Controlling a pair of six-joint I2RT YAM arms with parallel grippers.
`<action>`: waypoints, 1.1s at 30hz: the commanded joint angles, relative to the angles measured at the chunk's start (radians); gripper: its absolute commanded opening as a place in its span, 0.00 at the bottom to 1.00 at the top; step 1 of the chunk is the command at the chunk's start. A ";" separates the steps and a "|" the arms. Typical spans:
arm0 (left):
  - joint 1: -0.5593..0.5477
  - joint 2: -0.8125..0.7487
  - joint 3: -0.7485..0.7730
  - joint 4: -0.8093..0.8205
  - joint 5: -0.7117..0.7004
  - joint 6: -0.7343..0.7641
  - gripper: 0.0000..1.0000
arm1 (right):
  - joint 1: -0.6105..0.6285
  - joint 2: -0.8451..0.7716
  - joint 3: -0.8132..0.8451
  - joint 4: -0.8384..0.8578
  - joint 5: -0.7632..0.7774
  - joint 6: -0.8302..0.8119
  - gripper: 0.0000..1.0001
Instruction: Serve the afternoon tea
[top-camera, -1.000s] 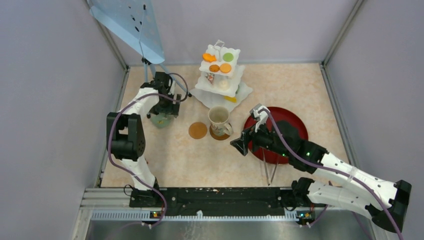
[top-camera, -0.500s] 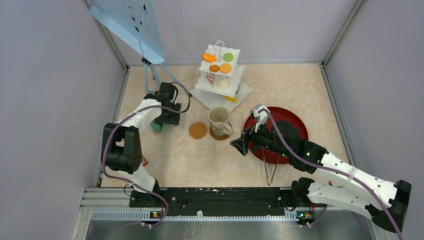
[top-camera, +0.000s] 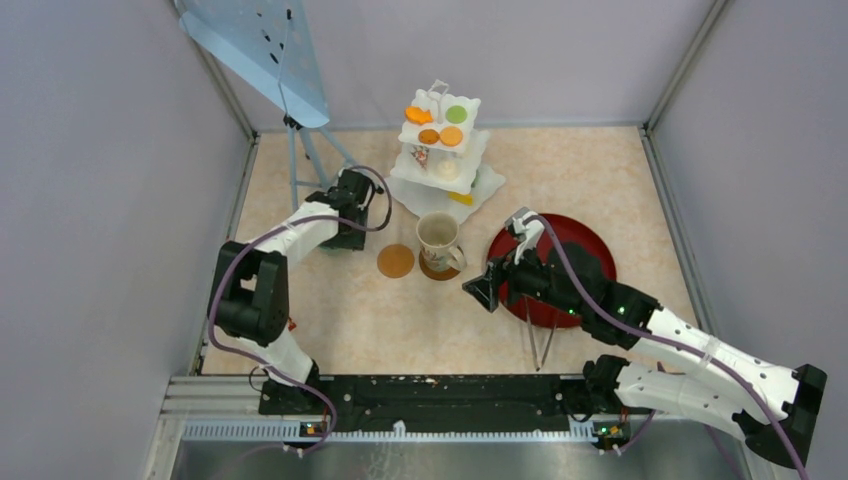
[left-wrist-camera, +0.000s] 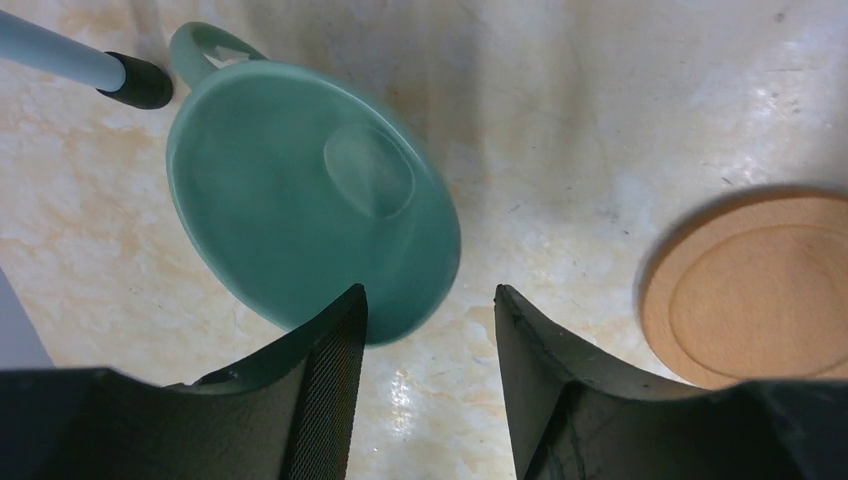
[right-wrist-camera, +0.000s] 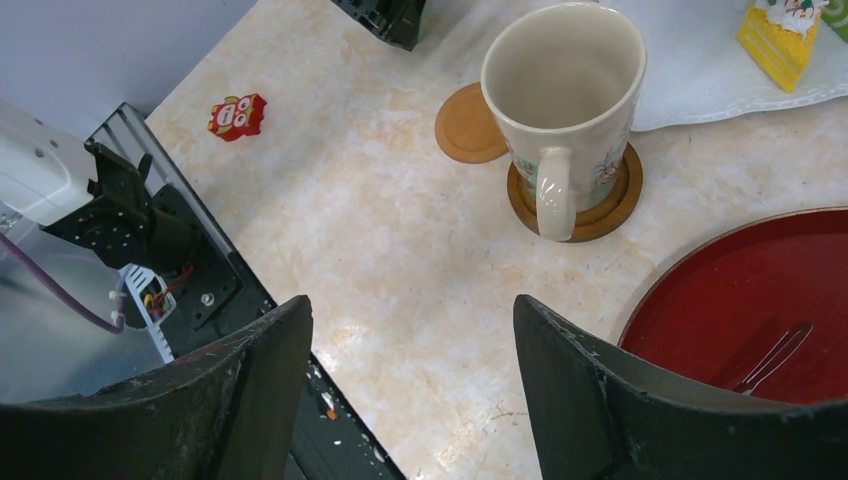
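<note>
In the left wrist view the teal cup stands on the table, seen from above, handle at the upper left. My left gripper hovers at its near rim with the jaws apart. One fingertip overlaps the cup and the other is outside it. From above, the left gripper hides the cup. The cream mug stands on a coaster. My right gripper is open over bare table near the mug. An orange fish, a green round and orange discs sit on the white tiered stand.
An empty wooden coaster lies between cup and mug. The dark-red tray is under the right arm, and metal tongs stick out toward me. A tripod foot stands beside the cup. A yellow wedge lies on the stand's base.
My left gripper has moved right toward the empty coaster and its jaws have narrowed. The teal cup, visible below it earlier, is now covered in the top view. The right arm has barely shifted.
</note>
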 joint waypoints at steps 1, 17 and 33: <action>0.001 0.053 0.030 0.014 -0.065 0.004 0.54 | -0.004 -0.011 -0.004 0.009 0.004 0.035 0.72; -0.029 0.055 0.055 -0.002 -0.100 0.033 0.00 | -0.003 0.004 -0.001 -0.009 0.040 0.031 0.72; -0.165 -0.310 -0.121 0.045 0.261 0.395 0.00 | -0.004 0.007 0.010 -0.073 0.136 -0.025 0.73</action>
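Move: The green cup's middle lies about 5 cm to the left of the left hand, 1 cm ahead and some 4 cm below, its right-hand wall already between the open fingertips. The bare coaster is some 11 cm to that hand's right and about level with it fore and aft; the beige mug on its own coaster stands 10 cm farther right, and a tripod foot is 11 cm left, 5 cm ahead. From the right hand, the cup lies about 31 cm left, 18 cm ahead and 20 cm below. The left hand sinks about 2 cm with one finger inside the green cup and the other outside, then closes from half open to pinch the thin wall at the rim. Keeping that pinch, it carries the cup right and back and lifts it, each by some 5 cm, swinging round towards the bare coaster's side and turning roughly 25 degrees clockwise, while the empty right hand, still open, eases only about 2 cm down, right and forward. ##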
